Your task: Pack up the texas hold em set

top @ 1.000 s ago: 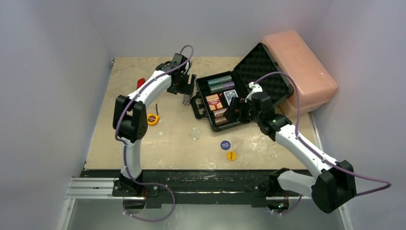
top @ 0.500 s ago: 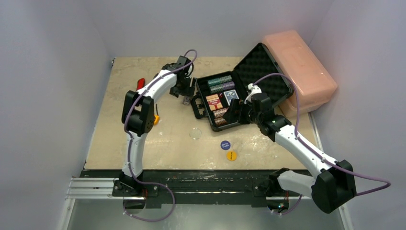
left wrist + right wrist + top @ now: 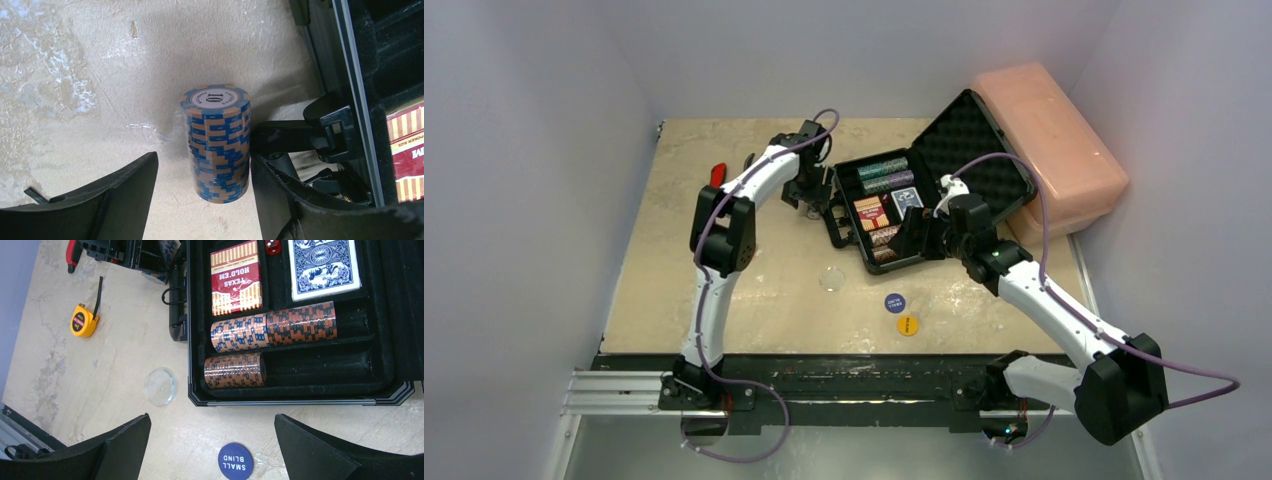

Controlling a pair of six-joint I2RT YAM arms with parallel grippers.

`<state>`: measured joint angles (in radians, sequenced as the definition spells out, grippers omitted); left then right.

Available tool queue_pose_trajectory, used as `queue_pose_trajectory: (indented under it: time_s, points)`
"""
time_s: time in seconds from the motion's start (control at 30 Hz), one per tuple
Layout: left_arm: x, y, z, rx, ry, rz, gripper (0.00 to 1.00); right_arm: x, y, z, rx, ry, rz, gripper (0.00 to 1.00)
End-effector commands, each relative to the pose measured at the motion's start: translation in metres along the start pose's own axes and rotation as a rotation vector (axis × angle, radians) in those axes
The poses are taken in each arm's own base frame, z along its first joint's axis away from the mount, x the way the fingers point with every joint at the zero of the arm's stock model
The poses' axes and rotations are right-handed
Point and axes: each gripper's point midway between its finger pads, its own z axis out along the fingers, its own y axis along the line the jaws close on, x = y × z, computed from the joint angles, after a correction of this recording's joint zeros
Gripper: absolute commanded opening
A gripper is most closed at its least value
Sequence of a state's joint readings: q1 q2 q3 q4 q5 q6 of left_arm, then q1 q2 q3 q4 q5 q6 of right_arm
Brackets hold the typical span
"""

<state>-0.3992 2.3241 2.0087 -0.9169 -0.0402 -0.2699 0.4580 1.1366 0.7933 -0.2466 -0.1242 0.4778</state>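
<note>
The black briefcase (image 3: 921, 262) lies open with its foam lid (image 3: 972, 140) raised. Its tray holds a red deck (image 3: 236, 277), a blue deck (image 3: 325, 267), a red die (image 3: 272, 246) and rows of chips (image 3: 272, 332). A blue-and-tan chip stack (image 3: 217, 145) stands on the table just left of the case's handle (image 3: 320, 135). My left gripper (image 3: 204, 165) is open around the stack: the right finger is right up against it, the left finger is apart from it. My right gripper (image 3: 212, 422) hangs open above the blue Small Blind button (image 3: 235, 461), in front of the case.
A clear round button (image 3: 832, 279) and a yellow button (image 3: 908, 325) lie on the table in front of the case. A yellow tape measure (image 3: 83, 322) and red-handled pliers (image 3: 717, 174) lie to the left. The pink plastic box (image 3: 1049, 145) leans behind the lid.
My left arm has moved down, bringing its gripper around the chip stack, and its jaws have narrowed a little. The right arm has barely moved.
</note>
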Motion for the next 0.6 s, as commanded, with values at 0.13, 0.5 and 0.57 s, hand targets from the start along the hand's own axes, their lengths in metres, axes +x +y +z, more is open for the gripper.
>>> queue_pose_trajectory:
  time_s: [0.13, 0.5, 0.57]
  points:
    - [-0.011, 0.002, 0.001, -0.006, -0.007, -0.031, 0.55, -0.004, 0.005, 0.001, -0.030, -0.016, -0.020, 0.99]
    - [-0.012, -0.003, -0.003, 0.028, -0.017, -0.036, 0.00, -0.002, 0.003, 0.002, -0.021, -0.008, -0.013, 0.99]
    - [-0.013, -0.004, -0.010, 0.035, -0.036, -0.037, 0.00, -0.002, 0.004, 0.002, -0.025, -0.008, -0.007, 0.99]
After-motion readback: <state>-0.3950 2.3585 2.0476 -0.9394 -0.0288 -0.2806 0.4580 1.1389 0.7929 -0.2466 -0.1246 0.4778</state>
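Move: The upright blue-and-tan chip stack already stands between the left hand's open fingers, about 1 cm right of the hand point and level with it. The case handle is roughly 5 cm to the right and 3 cm back; the red Texas Hold'em card box is some 11 cm right and 1 cm back. The tape measure is about 12 cm left and 9 cm back. From the right hand, the stack is roughly 15 cm ahead, 19 cm left and 12 cm below. The left hand sinks about half a centimetre around the chip stack and its fingers close, pinching the stack's sides. ##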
